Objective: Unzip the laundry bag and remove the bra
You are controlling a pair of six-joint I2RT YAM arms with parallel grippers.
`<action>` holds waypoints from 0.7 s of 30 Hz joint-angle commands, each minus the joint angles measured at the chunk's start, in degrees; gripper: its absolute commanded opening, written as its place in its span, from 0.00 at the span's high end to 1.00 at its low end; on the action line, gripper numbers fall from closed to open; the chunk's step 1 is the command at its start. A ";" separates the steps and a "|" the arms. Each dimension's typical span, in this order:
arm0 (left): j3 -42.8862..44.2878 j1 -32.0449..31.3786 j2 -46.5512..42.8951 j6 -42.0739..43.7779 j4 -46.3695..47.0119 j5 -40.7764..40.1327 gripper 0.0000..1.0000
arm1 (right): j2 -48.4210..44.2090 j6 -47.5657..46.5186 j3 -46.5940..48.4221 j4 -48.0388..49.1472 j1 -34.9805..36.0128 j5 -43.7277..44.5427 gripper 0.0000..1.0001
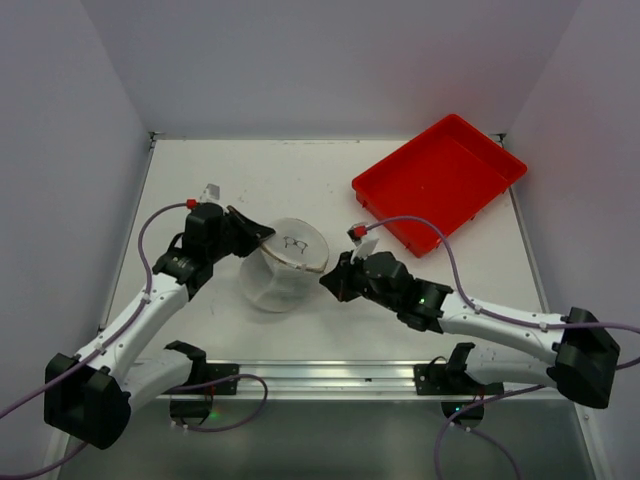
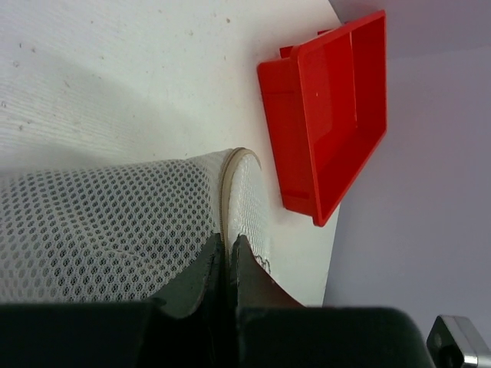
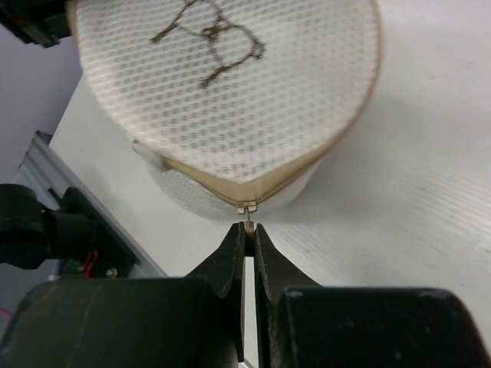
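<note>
The laundry bag (image 1: 285,262), a white mesh cylinder, stands tilted mid-table, its round end with a small black bra icon (image 3: 211,34) facing up. My left gripper (image 1: 262,232) is shut on the bag's stiff beige rim (image 2: 227,192) at the upper left. My right gripper (image 1: 327,280) sits at the bag's lower right edge, shut on the small zipper pull (image 3: 250,218) that hangs from the metal slider (image 3: 247,205) on the beige zipper band. The zipper looks closed. The bra is hidden inside the bag.
A red plastic tray (image 1: 440,180) lies at the back right of the table, also in the left wrist view as the red tray (image 2: 330,130). A metal rail (image 1: 330,378) runs along the near edge between the arm bases.
</note>
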 commanded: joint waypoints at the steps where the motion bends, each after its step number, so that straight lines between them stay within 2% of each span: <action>1: 1.11 4.88 1.54 6.51 1.63 5.61 1.00 | -6.17 -4.57 -5.38 -5.16 -3.38 4.34 1.00; 5: 3.56 6.64 5.93 12.31 2.69 12.19 1.00 | -10.75 -6.95 -9.95 -7.28 -6.46 3.47 1.00; 9: 9.36 6.47 13.40 17.59 4.19 20.72 1.00 | -10.59 -7.40 -7.51 -7.10 -6.46 -0.58 1.00; 10: 12.33 6.21 15.94 18.38 4.19 22.13 0.97 | -9.97 -6.87 -6.54 -6.41 -6.46 -1.10 1.00; 11: 13.58 5.51 16.66 18.39 4.10 23.01 0.77 | -9.27 -6.26 -4.36 -5.88 -6.46 -3.28 1.00; 13: 15.43 4.54 16.93 17.34 3.66 20.93 0.50 | -6.72 -4.23 -2.24 -2.89 -6.29 -5.41 1.00; 14: 16.74 3.75 16.58 17.16 2.88 18.57 0.15 | -5.84 -3.53 -0.05 -1.93 -5.94 -6.81 1.00; 15: 17.45 3.48 16.23 17.16 1.82 17.58 0.03 | -4.79 -2.31 1.10 -1.22 -5.50 -6.91 1.00; 18: 19.21 3.30 13.95 17.68 -6.25 11.09 0.00 | 0.22 -1.50 5.76 0.72 -2.52 -4.64 1.00; 19: 19.21 3.30 11.77 18.12 -10.45 6.37 0.00 | 3.10 -1.42 7.95 1.07 -1.11 -4.02 1.00; 21: 17.03 3.30 6.94 17.69 -13.64 2.21 0.00 | 5.75 -1.06 9.89 1.60 0.30 -3.48 1.00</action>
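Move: The left fingers are still shut on the laundry bag's rim, with the middle of its lid about 6 cm to their right, 2 cm back and roughly level. The right fingers still pinch the zip pull, about 1 cm ahead and 1 cm left of their hand point; from there the lid's middle is some 7 cm ahead and 6 cm left, at about the same height. The red tray lies roughly 24 cm ahead of the right hand, 30 cm right and 12 cm lower. Rightward first: the right hand keeps its pinch on the zip pull and tugs about 5 cm away from the left hand, then swings back left by nearly 6 cm, rising a little. The left hand gives about 3.5 cm rightward and dips, turning some 20 degrees clockwise, then opens wide, lets go of the rim and lifts forward clear of the bag. ##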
